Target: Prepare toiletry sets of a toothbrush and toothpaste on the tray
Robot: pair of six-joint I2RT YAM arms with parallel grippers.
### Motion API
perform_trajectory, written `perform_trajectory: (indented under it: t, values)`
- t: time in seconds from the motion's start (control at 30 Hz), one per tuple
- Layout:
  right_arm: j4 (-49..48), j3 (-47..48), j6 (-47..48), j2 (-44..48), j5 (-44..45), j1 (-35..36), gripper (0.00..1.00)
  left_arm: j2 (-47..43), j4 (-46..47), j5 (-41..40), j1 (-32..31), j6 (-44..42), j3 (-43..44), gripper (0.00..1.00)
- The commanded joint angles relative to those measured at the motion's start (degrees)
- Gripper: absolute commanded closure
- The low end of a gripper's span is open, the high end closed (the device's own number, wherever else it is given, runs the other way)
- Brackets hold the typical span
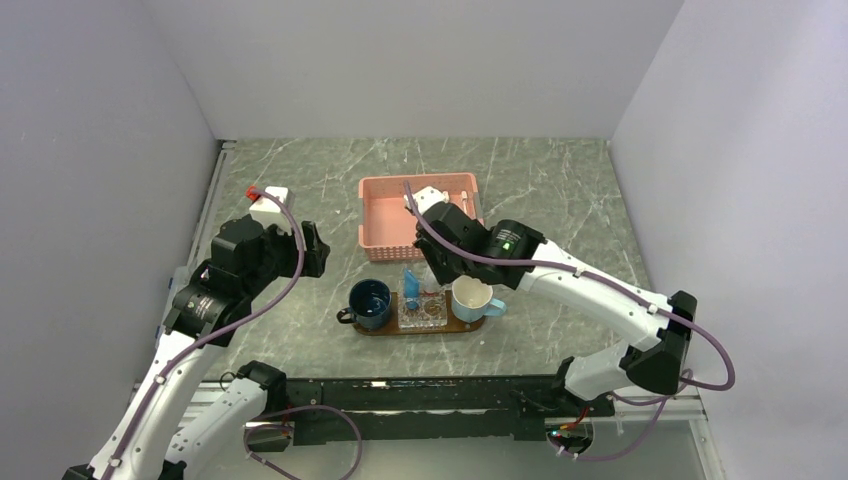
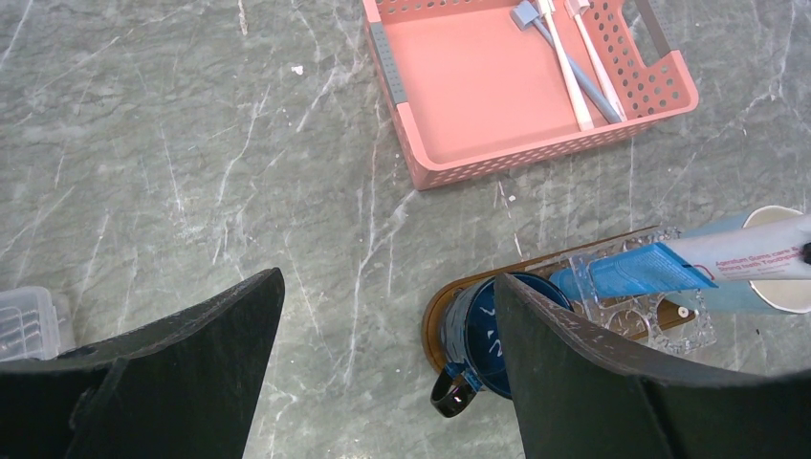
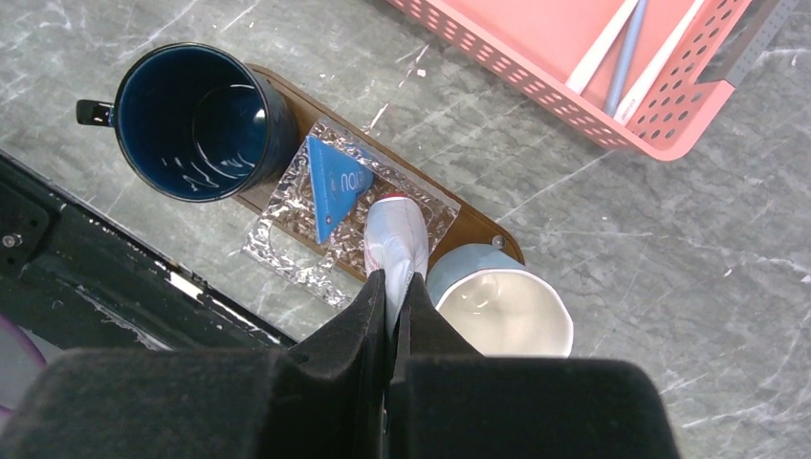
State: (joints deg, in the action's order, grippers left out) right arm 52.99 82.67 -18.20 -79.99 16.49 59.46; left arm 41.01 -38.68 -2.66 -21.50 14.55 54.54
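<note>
The dark-brown tray [image 1: 386, 328] [image 2: 436, 314] [image 3: 476, 228] carries two mugs with a clear square dish [image 1: 423, 316] [image 2: 681, 329] [image 3: 287, 234] between them. My right gripper [image 1: 437, 268] [image 3: 397, 279] is shut on the white end of a toothpaste [image 1: 411, 284] [image 2: 636, 272] [image 3: 396, 237]. The tube slants down, its red-capped end over the dish. Several toothbrushes [image 2: 572, 72] [image 3: 604, 55] lie in the pink basket. My left gripper [image 1: 312, 250] [image 2: 387, 277] hangs open and empty over bare table, left of the dark-blue mug.
A dark-blue mug [image 1: 368, 302] [image 2: 483, 337] [image 3: 196, 120] stands on the tray's left end, a light-blue mug [image 1: 474, 298] [image 2: 777, 277] [image 3: 502, 311] on its right end. The pink basket [image 1: 385, 215] [image 2: 469, 91] [image 3: 669, 115] sits behind the tray. A clear plastic box [image 2: 24, 320] lies far left.
</note>
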Motion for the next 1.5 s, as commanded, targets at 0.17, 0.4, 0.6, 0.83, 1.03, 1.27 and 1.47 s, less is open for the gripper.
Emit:
perform_trajectory:
  t: [0.17,0.4,0.6,0.83,1.03,1.27,1.47]
  values:
    - [-4.66,-1.99,-0.13,-0.48,1.72,0.17,1.00,-0.52,1.62,0.33,0.23,0.62,-0.02,0.14]
    - [-7.07,-4.58,-0.43,-0.96,1.35,0.28,1.00,-0.63,1.64,0.28,0.24,0.57,-0.05,0.14]
    - [-8.63,-6.39,-1.00,-1.46,1.70,0.26,1.00,-0.61,1.67,0.28,0.27,0.57,-0.01,0.14]
    - [-10.07,-7.82,-1.66,-1.95,2.43,0.47,1.00,-0.80,1.67,0.31,0.30,0.59,-0.10,0.14]
    - [-11.12,-8.86,-2.15,-2.49,3.69,1.34,1.00,-0.93,1.63,0.28,0.29,0.57,-0.05,0.14]
    - [-11.90,-9.37,-2.62,-3.33,4.45,2.01,1.00,-1.00,1.64,0.37,0.36,0.49,-0.11,0.14]
    - [-11.88,-9.46,-2.88,-3.99,5.57,2.39,1.00,-1.27,1.69,0.26,0.34,0.50,-0.13,0.14]
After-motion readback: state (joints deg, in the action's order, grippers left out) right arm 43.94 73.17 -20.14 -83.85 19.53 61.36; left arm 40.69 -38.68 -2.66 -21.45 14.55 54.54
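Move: The holder on the tray, where the held white toothpaste is going, has its middle about 3 cm to the right hand's left, level with it fore and aft and some 14 cm below. The blue tube already in it is about 5 cm left and 1 cm ahead. The blue mug lies some 15 cm left and the cream mug 8 cm right, both level fore and aft. From the left hand the holder is about 20 cm right and 3 cm back. The white toothpaste, still pinched in the shut right fingers with its red cap down, is lowered about 6 cm almost straight down into the right-hand part of the clear holder, beside the blue tube. The hand slows over the last part, easing about 1 cm left; the wrist barely tilts and the grip stays closed. ##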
